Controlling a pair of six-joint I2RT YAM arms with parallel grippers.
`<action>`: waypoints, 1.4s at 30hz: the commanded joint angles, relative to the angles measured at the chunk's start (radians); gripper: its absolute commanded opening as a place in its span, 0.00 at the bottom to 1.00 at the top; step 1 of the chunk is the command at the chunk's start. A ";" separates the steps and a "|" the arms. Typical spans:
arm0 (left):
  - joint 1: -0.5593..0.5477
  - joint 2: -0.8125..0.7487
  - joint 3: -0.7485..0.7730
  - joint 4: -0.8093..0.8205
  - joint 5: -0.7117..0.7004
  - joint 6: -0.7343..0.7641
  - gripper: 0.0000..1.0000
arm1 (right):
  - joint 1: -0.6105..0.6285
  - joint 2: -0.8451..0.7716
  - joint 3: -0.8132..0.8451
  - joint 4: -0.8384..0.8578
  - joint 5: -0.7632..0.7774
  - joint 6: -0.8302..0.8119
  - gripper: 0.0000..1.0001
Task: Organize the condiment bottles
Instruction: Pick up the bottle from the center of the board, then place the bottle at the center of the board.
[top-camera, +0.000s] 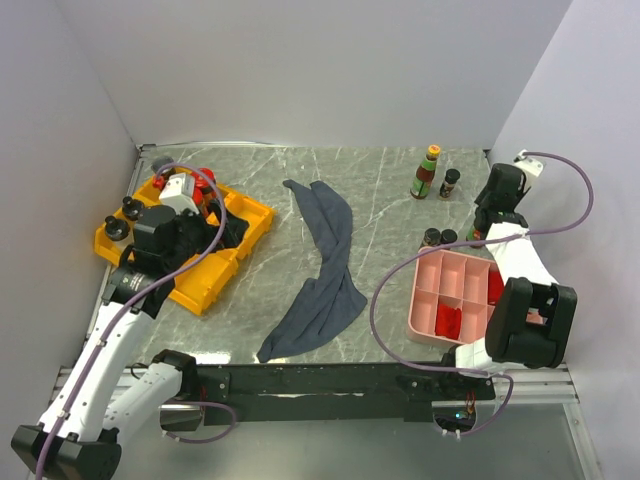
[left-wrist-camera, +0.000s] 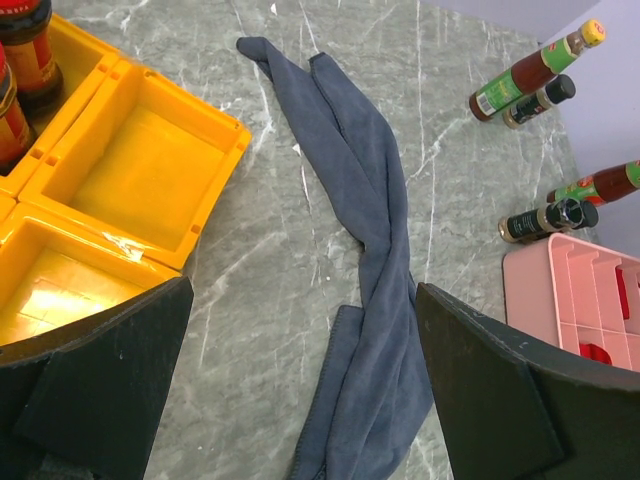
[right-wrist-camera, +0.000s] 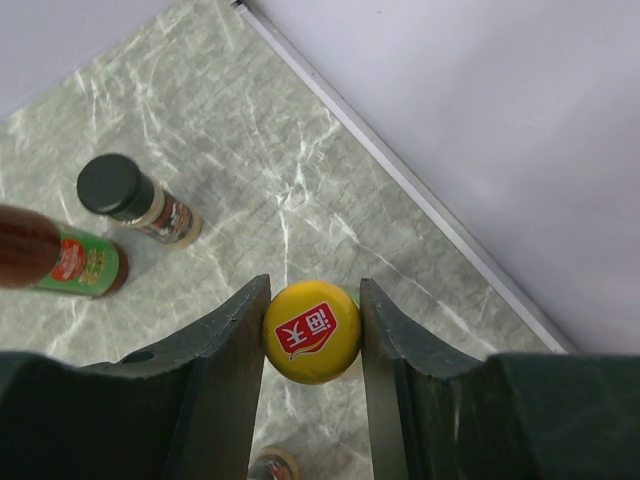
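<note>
My right gripper (right-wrist-camera: 313, 300) is shut on the yellow cap of a slim sauce bottle (right-wrist-camera: 311, 332) that stands on the marble table near the right wall. In the top view this bottle (top-camera: 473, 235) is beside two small black-capped bottles (top-camera: 431, 238) behind the pink tray. Another black-capped bottle (right-wrist-camera: 120, 195) and a green-labelled sauce bottle (right-wrist-camera: 60, 262) stand to the left in the right wrist view. My left gripper (left-wrist-camera: 305, 290) hangs open and empty above the table at the right edge of the yellow tray (left-wrist-camera: 215, 190). Red-lidded dark jars (left-wrist-camera: 25, 50) stand in that tray.
A grey-blue cloth (top-camera: 322, 270) lies twisted across the middle of the table. The pink tray (top-camera: 447, 275) with red packets sits at the front right. An orange-capped sauce bottle (top-camera: 427, 172) and a black-capped bottle (top-camera: 450, 183) stand at the back right. White walls close in on three sides.
</note>
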 joint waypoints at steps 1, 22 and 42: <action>-0.003 -0.029 -0.005 0.019 -0.018 0.003 0.99 | 0.040 -0.076 0.050 0.010 0.010 -0.062 0.00; -0.002 -0.086 -0.022 0.041 -0.054 0.012 0.99 | 0.233 -0.159 0.179 -0.113 -0.173 -0.045 0.00; -0.002 -0.121 -0.019 0.021 -0.167 -0.002 0.99 | 0.738 -0.078 0.266 0.025 -0.200 0.045 0.00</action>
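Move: The right gripper already holds the yellow-capped sauce bottle by its cap. The dark cloth in the middle of the board, towards which it goes, lies some 44 cm to its left, 9 nearer the base and 19 below. The other sauce bottle stands about 16 cm ahead and 14 left, the spice jar 16 ahead and 5 left, and the two small jars 4 nearer and 10 to 14 left. From the left gripper the cloth is roughly 21 cm right, 4 ahead and 27 below. Keep the right fingers shut on the bottle's cap and swing it left about 31 cm, slowly at first and then ever faster, past the two small jars towards the cloth. After the first few centimetres start rising, some 9 cm in all, while the wrist turns nearly 50 degrees counter-clockwise. Let the open left gripper drift a couple of centimetres left and slightly up, away from the cloth. ##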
